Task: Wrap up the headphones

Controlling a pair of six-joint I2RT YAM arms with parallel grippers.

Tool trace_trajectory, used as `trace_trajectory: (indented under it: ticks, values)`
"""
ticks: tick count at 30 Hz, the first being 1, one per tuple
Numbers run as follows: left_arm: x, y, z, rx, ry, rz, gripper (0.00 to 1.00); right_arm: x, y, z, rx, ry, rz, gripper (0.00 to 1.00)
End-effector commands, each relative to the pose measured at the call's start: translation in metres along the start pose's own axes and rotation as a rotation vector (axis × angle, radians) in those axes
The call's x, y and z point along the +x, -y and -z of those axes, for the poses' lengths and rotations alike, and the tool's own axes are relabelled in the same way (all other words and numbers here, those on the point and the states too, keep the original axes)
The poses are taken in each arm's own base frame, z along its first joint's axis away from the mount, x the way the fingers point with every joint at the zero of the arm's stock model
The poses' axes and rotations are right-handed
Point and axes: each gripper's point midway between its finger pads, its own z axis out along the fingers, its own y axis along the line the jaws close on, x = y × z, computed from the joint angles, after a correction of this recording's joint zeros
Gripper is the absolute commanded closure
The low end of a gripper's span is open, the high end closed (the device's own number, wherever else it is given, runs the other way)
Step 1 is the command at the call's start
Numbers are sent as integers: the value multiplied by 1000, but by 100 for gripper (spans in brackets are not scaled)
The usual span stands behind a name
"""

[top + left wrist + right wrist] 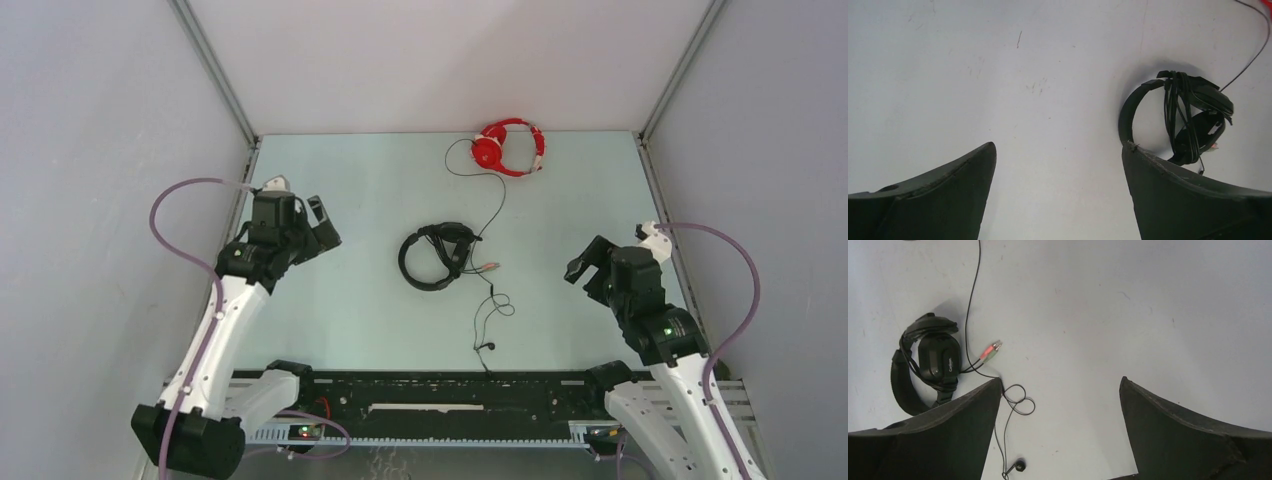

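Observation:
The red headphones (509, 146) lie at the far middle of the table, earcups and headband flat. Their thin dark cable (497, 215) runs forward past the black headphones, loops (497, 303) and ends in a small plug (487, 346); it also shows in the right wrist view (968, 305), with its loop (1020, 401) and plug (1019, 466). My left gripper (322, 225) is open and empty at the left, well apart from them. My right gripper (588, 262) is open and empty at the right, beside the cable loop.
Black headphones (436, 256) with their own cable wrapped round them lie mid-table, also in the left wrist view (1193, 115) and right wrist view (928, 362). Their pink and green plugs (991, 348) rest by the red set's cable. Walls enclose the table on three sides.

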Motion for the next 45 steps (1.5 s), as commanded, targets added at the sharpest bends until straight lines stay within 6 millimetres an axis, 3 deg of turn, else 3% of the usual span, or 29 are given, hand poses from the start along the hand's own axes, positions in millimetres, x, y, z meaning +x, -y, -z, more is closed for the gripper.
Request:
trace_trajectory:
  ticks: [1, 8, 12, 15, 18, 21, 26, 31, 36, 42, 45]
  values:
    - [-16, 7, 17, 69, 113, 35, 0, -2, -6, -5, -11, 5, -30, 3]
    - [-30, 15, 39, 140, 187, -78, 1, 0, -14, -4, -49, -10, -53, 3]
    - [-29, 33, 52, 256, 218, -96, 1, 3, -12, -4, -36, -21, -52, 4]
    - [-8, 55, 54, 330, 193, -142, 1, 9, -13, -7, -34, -40, -52, 4]
    - [28, 79, 56, 408, 119, -179, 0, 14, -17, -14, -35, -53, -60, 4]
    - [65, 101, 57, 542, 40, -126, 0, 7, -27, -30, -21, -32, -89, 3]
    - [84, 94, 50, 517, 1, -117, 1, -37, -41, -78, 31, -9, -113, 2]
    - [66, 81, 54, 452, 85, -172, 0, -74, -63, -148, 45, -96, -111, 3]
    - [51, 66, 61, 402, 165, -221, 0, -94, -88, -211, 62, -193, -87, 3]
    - [54, 74, 65, 439, 126, -253, 0, -105, -112, -275, 59, -246, -108, 5]
    - [53, 67, 60, 397, 140, -222, 0, -104, -118, -312, 71, -260, -127, 6]
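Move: The red headphones lie far out from the right hand, about 40 cm ahead, 13 cm to its left and 17 cm below. From the same hand, the black headphones are some 12 cm ahead and 31 cm left, with their audio plugs about 10 cm ahead and 19 cm left. From the left hand, the black headphones are roughly 7 cm ahead, 23 cm right and 18 cm below, and the plugs about 4 cm ahead and 34 cm right. Heading for the red headphones, the open right hand barely stirs at first, then shoots forward about 30 cm, sinking some 5 cm and tipping further down. The open left hand rises about 6 cm, swings right and back while sinking again, then eases slightly left to hover short of the black headphones, turned some 25 degrees clockwise. Neither hand touches anything. ##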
